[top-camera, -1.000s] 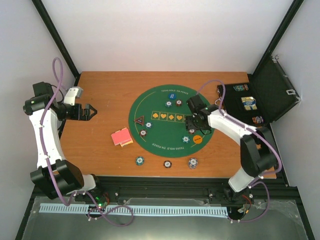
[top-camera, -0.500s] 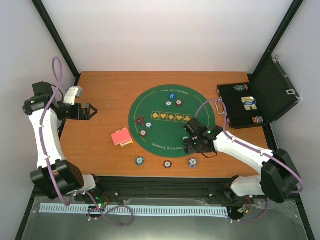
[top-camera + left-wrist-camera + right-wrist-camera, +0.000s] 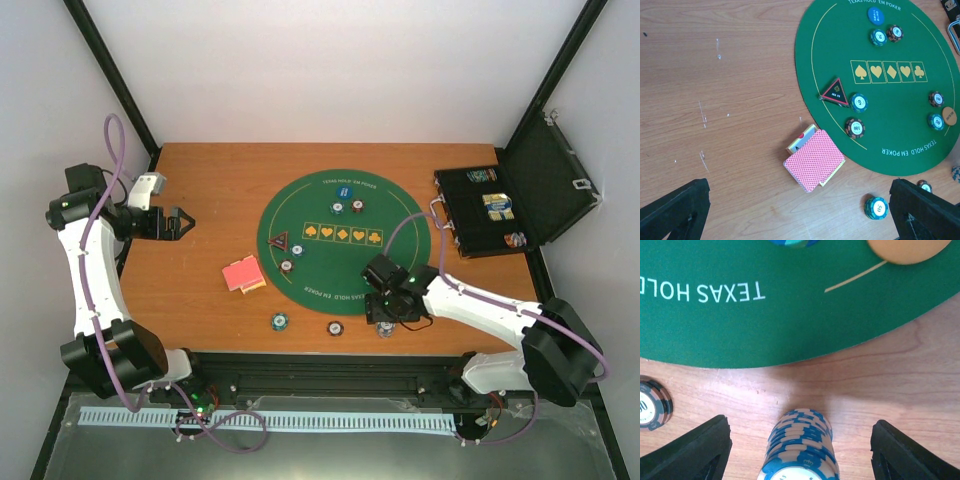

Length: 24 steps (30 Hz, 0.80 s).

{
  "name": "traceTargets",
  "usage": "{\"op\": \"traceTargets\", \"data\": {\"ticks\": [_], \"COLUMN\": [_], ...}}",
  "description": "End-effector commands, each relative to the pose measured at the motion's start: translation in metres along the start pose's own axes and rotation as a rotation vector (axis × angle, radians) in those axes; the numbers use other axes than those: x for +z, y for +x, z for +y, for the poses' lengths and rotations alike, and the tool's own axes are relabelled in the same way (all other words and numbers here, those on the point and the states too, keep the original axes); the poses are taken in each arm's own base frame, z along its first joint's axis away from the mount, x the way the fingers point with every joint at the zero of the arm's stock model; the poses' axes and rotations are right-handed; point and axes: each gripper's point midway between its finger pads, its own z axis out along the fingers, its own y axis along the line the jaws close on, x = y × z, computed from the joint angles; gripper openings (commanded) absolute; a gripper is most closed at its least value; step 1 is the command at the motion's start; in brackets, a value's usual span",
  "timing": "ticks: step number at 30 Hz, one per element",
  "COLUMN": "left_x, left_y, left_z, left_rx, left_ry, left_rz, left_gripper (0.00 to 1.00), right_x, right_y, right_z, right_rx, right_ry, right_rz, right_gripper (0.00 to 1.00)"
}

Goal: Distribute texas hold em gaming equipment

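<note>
The top view shows pink-backed cards [image 3: 243, 273] lying left of the green mat [image 3: 310, 215]. On the mat are a blue button [image 3: 343, 191], a black triangle [image 3: 281, 241] and several chips [image 3: 338, 208]. My right gripper [image 3: 385, 318] hangs over a blue-and-white chip stack [image 3: 385, 330] near the table's front edge. In the right wrist view that stack [image 3: 800, 447] stands between the open fingers [image 3: 690, 450] with a gap on each side, and the orange button [image 3: 907, 247] is at the top. My left gripper [image 3: 182, 222] is open at the far left, nothing in it.
An open black case [image 3: 500, 210] sits at the right edge with chips and a card box inside. A teal chip [image 3: 280, 321] and a brown chip [image 3: 335, 327] lie on the wood near the front edge. The left wrist view shows the cards [image 3: 815, 160] and a teal chip [image 3: 876, 207].
My right arm has swung from the mat's right side toward the near edge and now stands over the blue chip stack. The left arm has not moved.
</note>
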Motion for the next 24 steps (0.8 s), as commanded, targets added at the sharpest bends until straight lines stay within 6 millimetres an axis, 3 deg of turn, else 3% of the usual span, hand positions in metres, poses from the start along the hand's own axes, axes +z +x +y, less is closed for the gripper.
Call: {"op": "traceTargets", "data": {"ticks": [1,18,22,24], "left_x": [-0.0120,-0.0107,-0.0108,-0.0111], "left_y": [-0.0059,-0.0046,-0.0049,-0.0051], "left_z": [-0.0086,-0.0068,-0.0070,-0.0072], "left_rx": [0.014,0.015,0.015,0.015], "left_ry": [-0.003,-0.008,-0.007,-0.008], "left_rz": [-0.028,-0.024,-0.026,-0.027], "left_gripper": [1.00,1.00,1.00,1.00], "right_x": [0.0029,0.0029,0.0023,0.0026], "right_y": [0.0077,0.0122,0.0133,0.0151], "right_z": [0.0035,0.0044,0.0041,0.0033], "right_rx": [0.017,0.020,0.017,0.016], "right_ry": [-0.007,-0.011,-0.011,-0.009], "right_rz": [0.000,-0.011,-0.008,-0.003], "right_gripper": [0.76,0.48,0.47,0.52]}}
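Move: The tall blue-and-white chip stack stands almost under my right hand, about 2 cm back of it, straight in line sideways and some 2 cm below. From this hand, the black chip stack is about 12 cm left and 2 cm back. The teal chips on the felt are some 10 cm ahead and 2 cm left, and the orange token 10 cm ahead and 4 cm right. From my left hand the blue-and-white stack lies roughly 44 cm right, 13 cm back and 23 cm down. With my right fingers pointing down, I ease back about 1.5 cm and sink about 1 cm, so the blue-and-white stack comes between the pads. I stay there and narrow the fingers from about three-quarters open to half open, one on its left and one on its right; whether they touch the chips yet can't be seen. ##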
